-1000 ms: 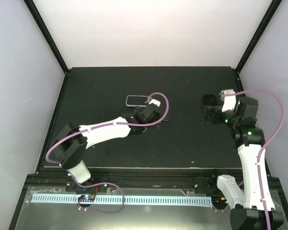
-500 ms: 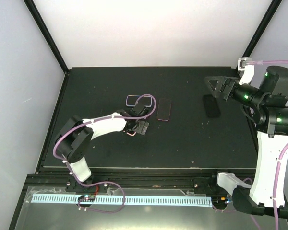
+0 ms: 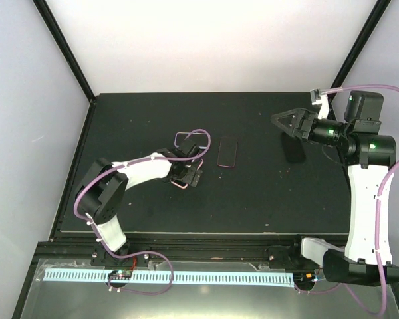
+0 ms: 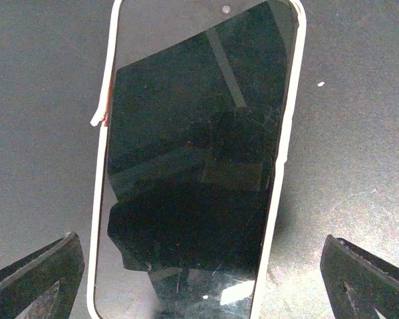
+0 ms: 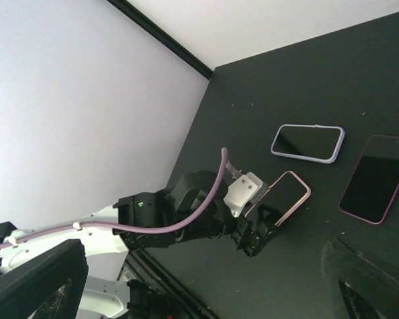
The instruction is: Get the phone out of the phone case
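Note:
A phone with a dark screen lies flat on the black mat in a pale, pink-tinged case. My left gripper hovers low over its near end, open, with one finger on each side and neither touching it. From above, this phone peeks out under the left gripper. The right wrist view shows the same phone. My right gripper is raised over the right side of the mat, open and empty.
A phone in a lavender case lies behind the left gripper, and it also shows in the right wrist view. A dark phone with a maroon rim lies mid-mat. A dark flat shape lies below the right gripper.
The left gripper slid nearer and left, off the maroon-rimmed phone and over the pink-cased one. The right gripper left a black flat thing on the mat, rose and swung to point left.

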Motion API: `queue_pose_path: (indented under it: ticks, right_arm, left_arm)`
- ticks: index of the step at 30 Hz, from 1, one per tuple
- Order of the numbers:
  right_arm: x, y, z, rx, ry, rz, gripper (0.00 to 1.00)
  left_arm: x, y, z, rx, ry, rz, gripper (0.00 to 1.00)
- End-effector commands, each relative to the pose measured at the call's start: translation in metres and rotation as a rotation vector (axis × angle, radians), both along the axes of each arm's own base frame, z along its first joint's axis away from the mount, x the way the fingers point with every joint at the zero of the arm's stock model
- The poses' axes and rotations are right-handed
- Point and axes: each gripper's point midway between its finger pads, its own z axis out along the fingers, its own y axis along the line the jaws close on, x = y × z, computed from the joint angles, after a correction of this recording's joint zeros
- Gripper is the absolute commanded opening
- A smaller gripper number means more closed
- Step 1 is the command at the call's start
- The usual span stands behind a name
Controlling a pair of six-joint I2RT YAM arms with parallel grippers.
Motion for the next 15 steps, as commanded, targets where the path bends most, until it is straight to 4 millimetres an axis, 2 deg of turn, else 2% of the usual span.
queue_pose_path:
  ticks: [1, 7, 9, 12, 15]
  right_arm:
    - [-0.012, 0.008, 0.012, 0.043, -0.032, 0.062, 0.96]
    - [-0.034, 0.01, 0.049, -0.015, -0.287, 0.083, 0.97]
    - [-0.033, 0.011, 0.064, -0.007, -0.351, 0.078, 0.97]
    - [-0.029, 0.014, 0.079, 0.065, -0.33, 0.102, 0.97]
    - [-0.028, 0.019, 0.082, 0.142, -0.287, 0.142, 0.97]
  left_arm:
    - [0.0, -0.005, -0.003, -0.006, 0.028, -0.029, 0.99]
    - [0.006, -0.004, -0.005, 0.006, 0.018, -0.018, 0.99]
    - [0.007, -0.005, -0.003, -0.001, 0.012, -0.014, 0.99]
    - [0.008, -0.006, 0.004, -0.018, -0.003, -0.013, 0.99]
    - [0.009, -0.004, 0.005, -0.015, -0.015, -0.007, 0.99]
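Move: The pink-cased phone lies just under my left hand, its middle about 4 cm ahead, 1 cm to the right and some 3 cm below the fingertips. The maroon phone is roughly 12 cm ahead and 16 cm to the right, the lilac-cased phone about 18 cm ahead and 2 cm right, both equally low. From my right hand the pink-cased phone is about 10 cm ahead, 27 cm left and 41 cm down. After a brief pause I sink my left hand about 1 cm, nearly straight down over the near part of the pink-cased phone, fingers staying wide open on either side of it. My empty right hand rises about 7 cm and draws back some 3.5 cm, away from the phones, tipping its open fingers up by nearly 20 degrees. ##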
